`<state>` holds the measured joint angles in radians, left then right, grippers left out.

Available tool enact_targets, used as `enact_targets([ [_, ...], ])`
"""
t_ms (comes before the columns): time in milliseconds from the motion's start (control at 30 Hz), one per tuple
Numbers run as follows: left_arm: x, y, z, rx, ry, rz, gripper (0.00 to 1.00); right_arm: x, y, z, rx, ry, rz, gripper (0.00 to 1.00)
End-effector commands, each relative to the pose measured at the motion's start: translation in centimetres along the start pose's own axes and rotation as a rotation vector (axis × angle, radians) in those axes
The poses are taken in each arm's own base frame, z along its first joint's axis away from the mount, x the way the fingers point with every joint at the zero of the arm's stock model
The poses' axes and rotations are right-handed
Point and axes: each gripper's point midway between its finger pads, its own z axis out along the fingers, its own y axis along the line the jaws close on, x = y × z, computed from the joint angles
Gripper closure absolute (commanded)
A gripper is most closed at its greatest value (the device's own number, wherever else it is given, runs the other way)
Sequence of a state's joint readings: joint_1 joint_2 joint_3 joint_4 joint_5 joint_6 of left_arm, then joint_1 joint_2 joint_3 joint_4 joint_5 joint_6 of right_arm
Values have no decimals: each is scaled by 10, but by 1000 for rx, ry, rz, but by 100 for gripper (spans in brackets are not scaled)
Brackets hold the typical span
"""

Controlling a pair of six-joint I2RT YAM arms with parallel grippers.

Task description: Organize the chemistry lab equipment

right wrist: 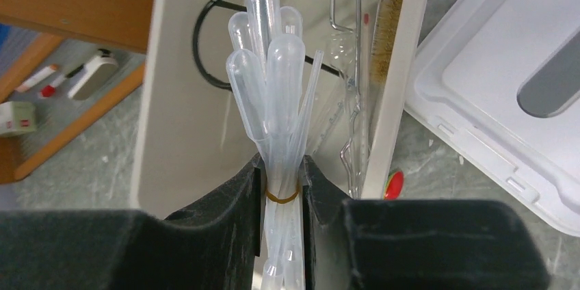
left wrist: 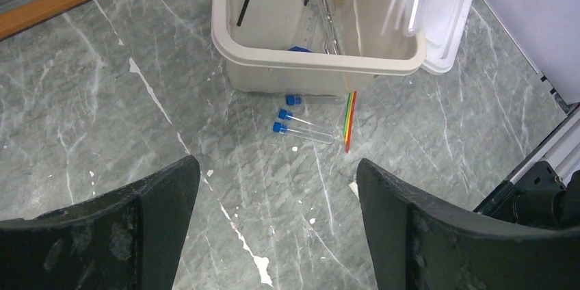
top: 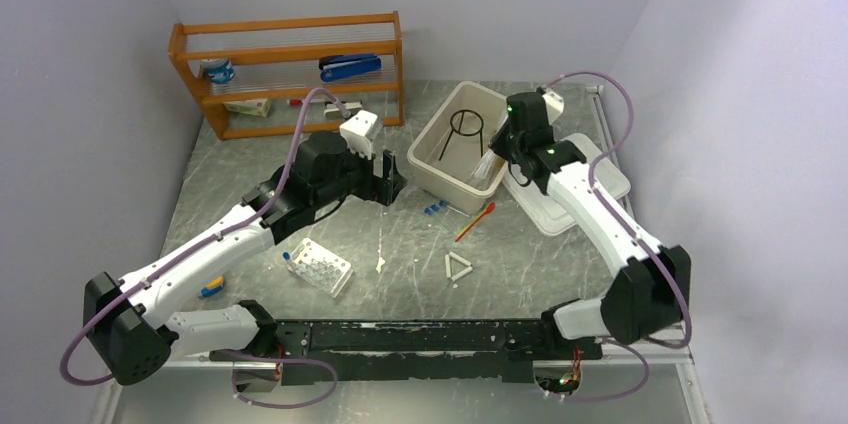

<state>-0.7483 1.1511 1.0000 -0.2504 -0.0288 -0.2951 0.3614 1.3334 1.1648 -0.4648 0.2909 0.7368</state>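
My right gripper [right wrist: 282,180] is shut on a bundle of clear plastic pipettes [right wrist: 273,78] tied with a rubber band, held over the beige bin [right wrist: 164,98]. In the bin lie the black wire tripod [right wrist: 205,37], metal forceps [right wrist: 352,98] and a bristle brush [right wrist: 383,37]. My left gripper [left wrist: 277,194] hangs open over bare table, short of three blue-capped vials [left wrist: 304,129] beside the bin's wall. The coloured plastic spoons, white triangle [top: 458,267] and white holed rack [top: 322,266] lie on the table.
The bin's white lid [top: 570,199] lies to the right of the bin. A wooden shelf [top: 290,74] with a blue stapler [top: 350,67] stands at the back left. A small yellow-and-blue block [top: 211,289] lies by the left arm.
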Motion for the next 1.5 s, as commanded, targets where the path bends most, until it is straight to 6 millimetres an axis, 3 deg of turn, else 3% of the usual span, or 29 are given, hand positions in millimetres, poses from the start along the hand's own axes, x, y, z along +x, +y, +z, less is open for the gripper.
enact_targets([
  [0,-11,3,-2,-16,-47,-4,12,1,4,25,24,-9,22,75],
  [467,-2,5,0,-21,-24,-12,12,29,-28,93,227,14,-26,72],
  [733,-1,7,1,-32,-18,-14,12,27,-21,101,225,26,-36,55],
  [967,0,6,2,-31,-14,-18,12,2,-3,79,157,-2,-53,52],
  [1133,0,5,2,-23,-16,-22,12,-20,12,36,49,-40,-62,51],
  [1300,-2,1,1,1,-29,-34,13,-20,-6,-15,28,-43,-73,48],
  [1467,-20,-9,-11,53,-124,-53,14,12,-39,-51,38,17,-47,45],
])
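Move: The banded plastic droppers are already pinched in the right hand. The box they are going into has its middle about 8 cm ahead, 3 cm left and 15 cm below; inside it, the tripod stands around 9 cm ahead and 5 cm left, the metal tongs 8 cm ahead and 3 cm right, on the floor. The white lid lies level with the hand, some 19 cm right. From the left hand the box is roughly 18 cm ahead, 15 cm right. The dropper bundle is lowered into the right side of the box by the right hand, about 10 cm down and 6 cm forward, the fingers tipping some 10 degrees further down. There they open and let go, then the empty hand rises quickly about 15 cm, drawing back some 8 cm near the end. ##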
